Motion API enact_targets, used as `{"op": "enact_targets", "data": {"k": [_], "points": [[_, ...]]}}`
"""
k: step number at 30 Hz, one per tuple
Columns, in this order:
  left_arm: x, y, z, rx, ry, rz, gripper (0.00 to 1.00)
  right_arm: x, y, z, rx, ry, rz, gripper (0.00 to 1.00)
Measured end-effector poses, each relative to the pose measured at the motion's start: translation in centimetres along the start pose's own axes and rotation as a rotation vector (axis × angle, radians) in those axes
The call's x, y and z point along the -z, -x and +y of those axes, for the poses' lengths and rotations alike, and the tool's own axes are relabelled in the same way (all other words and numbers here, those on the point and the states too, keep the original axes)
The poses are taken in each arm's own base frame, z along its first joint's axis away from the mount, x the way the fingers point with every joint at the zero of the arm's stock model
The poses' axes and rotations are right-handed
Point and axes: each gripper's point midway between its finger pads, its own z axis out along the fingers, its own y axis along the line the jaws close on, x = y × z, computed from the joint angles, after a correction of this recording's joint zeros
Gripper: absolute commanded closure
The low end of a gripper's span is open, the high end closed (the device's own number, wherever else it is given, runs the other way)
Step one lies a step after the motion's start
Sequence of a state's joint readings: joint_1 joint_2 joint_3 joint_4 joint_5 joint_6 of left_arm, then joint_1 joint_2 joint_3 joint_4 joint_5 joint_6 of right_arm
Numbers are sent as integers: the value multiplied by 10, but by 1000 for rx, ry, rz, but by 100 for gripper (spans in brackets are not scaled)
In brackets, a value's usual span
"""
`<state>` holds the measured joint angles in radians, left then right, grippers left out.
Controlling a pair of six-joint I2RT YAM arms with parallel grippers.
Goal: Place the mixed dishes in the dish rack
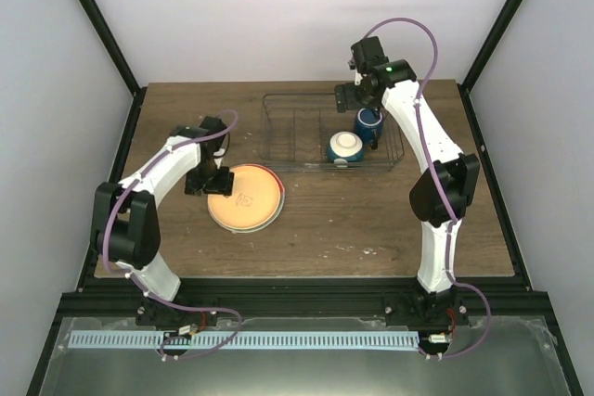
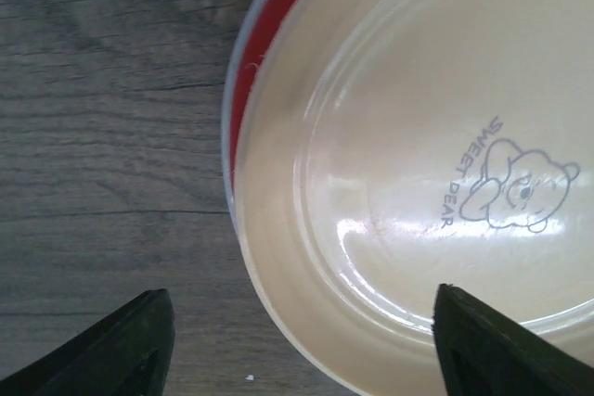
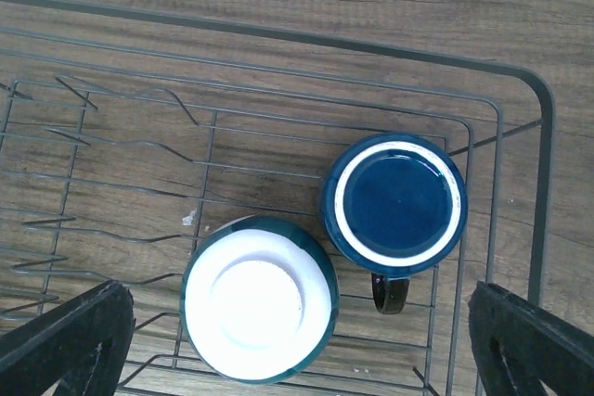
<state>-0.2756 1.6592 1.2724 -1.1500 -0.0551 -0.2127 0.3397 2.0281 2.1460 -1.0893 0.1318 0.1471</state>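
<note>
An orange-yellow plate (image 1: 246, 197) (image 2: 418, 164) with a bear print lies on the table, stacked on a plate with a red rim (image 2: 249, 81). My left gripper (image 1: 206, 181) (image 2: 302, 345) is open at the stack's left edge. One finger hangs over the wood and the other over the plate, with the rim between them. The wire dish rack (image 1: 288, 132) (image 3: 546, 136) holds a dark blue mug (image 1: 369, 123) (image 3: 394, 199) and a white bowl with a teal rim (image 1: 344, 146) (image 3: 258, 299), both upside down. My right gripper (image 1: 351, 97) (image 3: 297, 345) hovers open above them.
The rack's left half (image 3: 111, 164) has upright wire dividers with nothing in them. Black frame posts (image 1: 97, 20) rise at the table's back corners, with white walls behind. Bare wood (image 1: 371, 220) lies in front of the rack.
</note>
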Motion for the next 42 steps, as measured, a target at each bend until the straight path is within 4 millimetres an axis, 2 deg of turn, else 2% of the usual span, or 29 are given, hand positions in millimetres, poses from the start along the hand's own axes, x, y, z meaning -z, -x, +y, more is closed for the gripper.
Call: {"op": "enact_targets", "data": {"k": [4,10,14,17,21,29,31,42], "points": [[-13,-3,-3,-3,-12,18,35,0,-1,-1,1,-8,3,0],[-35,2,-6,-10,-12,32,38,-4,-6,-5,3,-29,20,0],[-46,3,-5,-14,-1,38,43,-3,-10,-8,5,-45,31,0],[-46,4,-3,-13,4,32,52,1,-9,-10,5,-56,26,0],[-48,7,2,-9,18,20,70,3,-11,-12,5,-63,28,0],[-51,8,8,-12,24,2,100,3,-14,-13,6,-65,37,0],[-46,10,4,-8,-4,-21,100,3,-14,-13,6,-66,37,0],[-45,6,-2,-9,-49,-37,100,3,-14,-12,6,-62,37,0]]}}
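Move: The top cream plate's middle is about 7 cm to the left gripper's right, 1 cm ahead and 5 cm below; its left rim is just under the fingers. The red plate lies directly beneath it, at nearly the same place. The dish rack's middle is some 26 cm right and 12 cm ahead, and the upturned bowl in it 28 cm right and 9 cm ahead. From the right gripper, the cream plate is roughly 22 cm left, 18 cm back and 20 cm below. Lower the left gripper almost straight down about 5 cm, edging some 1 cm forward, with the fingers coming astride the cream plate's left rim: one inside the plate, the other outside over the red plate. Close them as you shift about 1 cm left and then return right, and end pinching that rim without lifting. ##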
